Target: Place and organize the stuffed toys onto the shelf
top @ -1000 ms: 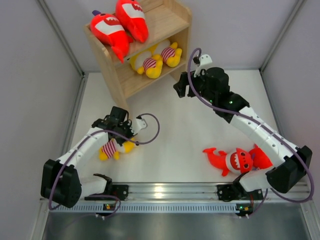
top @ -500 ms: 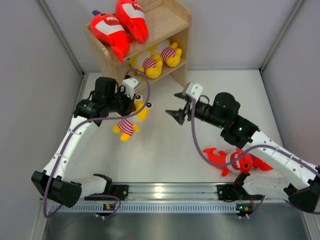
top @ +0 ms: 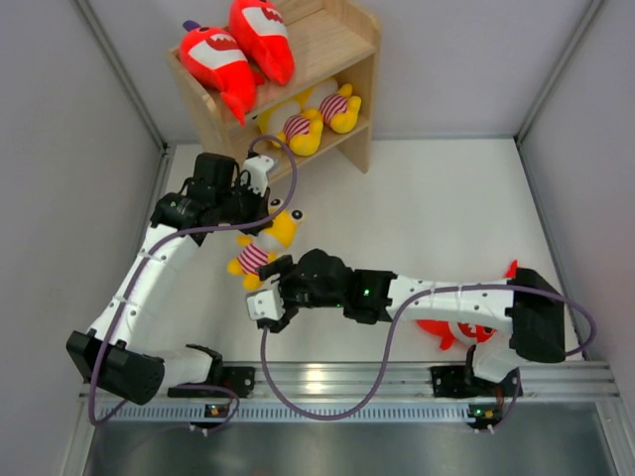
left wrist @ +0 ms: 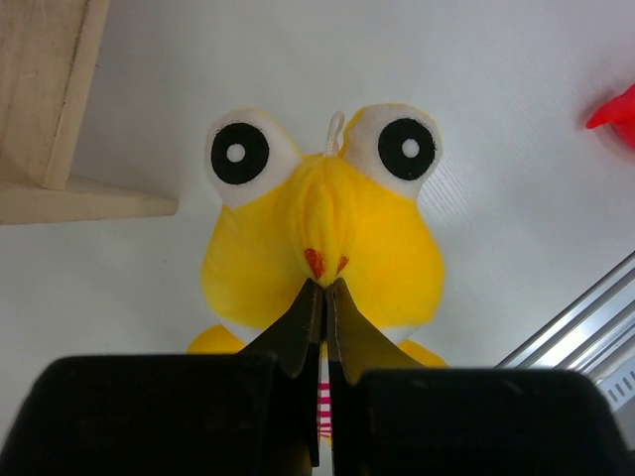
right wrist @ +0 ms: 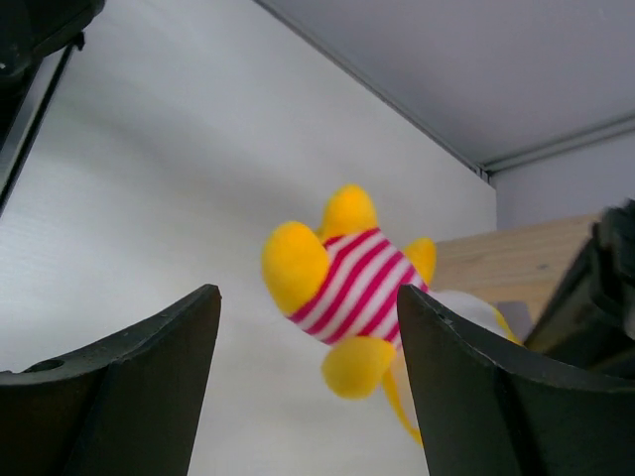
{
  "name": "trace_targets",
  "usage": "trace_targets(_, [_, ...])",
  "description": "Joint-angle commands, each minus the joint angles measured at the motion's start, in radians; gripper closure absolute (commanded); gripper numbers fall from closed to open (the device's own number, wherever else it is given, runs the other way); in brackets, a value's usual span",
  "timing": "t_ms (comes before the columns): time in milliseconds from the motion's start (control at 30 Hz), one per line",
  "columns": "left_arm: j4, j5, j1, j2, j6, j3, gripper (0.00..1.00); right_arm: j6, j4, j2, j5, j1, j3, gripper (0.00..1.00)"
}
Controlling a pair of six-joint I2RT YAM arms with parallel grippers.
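Observation:
My left gripper (top: 262,220) is shut on a yellow plush in a red-white striped shirt (top: 260,248) and holds it in the air in front of the shelf (top: 332,50). In the left wrist view the left gripper (left wrist: 324,285) pinches the plush's face (left wrist: 327,223) at the mouth. My right gripper (top: 271,290) is open just below and beside the hanging plush. Seen from the right wrist, the striped body (right wrist: 349,288) hangs ahead of the right gripper (right wrist: 308,302), untouched. Two red sharks (top: 213,58) (top: 263,35) lie on the top tier. Two yellow plushes (top: 298,127) (top: 340,104) lie on the lower tier.
A red shark (top: 456,332) lies on the table at the front right, mostly hidden under my right arm. Grey walls close in left and right. A metal rail (top: 317,377) runs along the near edge. The shelf's side panel (left wrist: 45,109) is close behind the held plush.
My left arm lifted the striped plush off the table toward the shelf. My right arm swung from beside the shelf across to the front left, under the hanging plush.

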Motion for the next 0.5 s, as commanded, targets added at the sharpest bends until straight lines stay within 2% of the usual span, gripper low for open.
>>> trace_targets(0, [0.011,0.0,-0.002,-0.015,-0.018,0.037,1.0,-0.088,0.106,0.056,0.057,0.037,0.07,0.28])
trace_targets(267, [0.01,-0.005,-0.002,-0.009,-0.01,0.044,1.0,-0.094,0.123,0.179,0.17,0.064,0.091,0.27])
trace_targets(467, [0.011,-0.01,-0.002,-0.013,-0.001,0.051,1.0,-0.163,0.168,0.288,0.372,0.069,0.116,0.28])
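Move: The yellow toy's striped body, which the empty right hand goes for, hangs about 6 cm ahead of that hand, 4 cm to its left and 6 cm below. The left gripper already holds the toy by its face, some 13 cm ahead of the right hand at similar height; from the left hand the striped body lies about 7 cm back, 3 cm left and 7 cm down. The two shelved yellow toys stand roughly 32 cm ahead of the right hand, 9 cm to its right and somewhat lower. The hanging striped body of the yellow toy is approached from the robot's right by the open right gripper, which sinks about 6 cm while edging left and forward some 3 cm each. Its fingers stay wide open, dip and swing a little forward, a turn of some 15 degrees. The left hand stays put, still pinching the toy's face. ##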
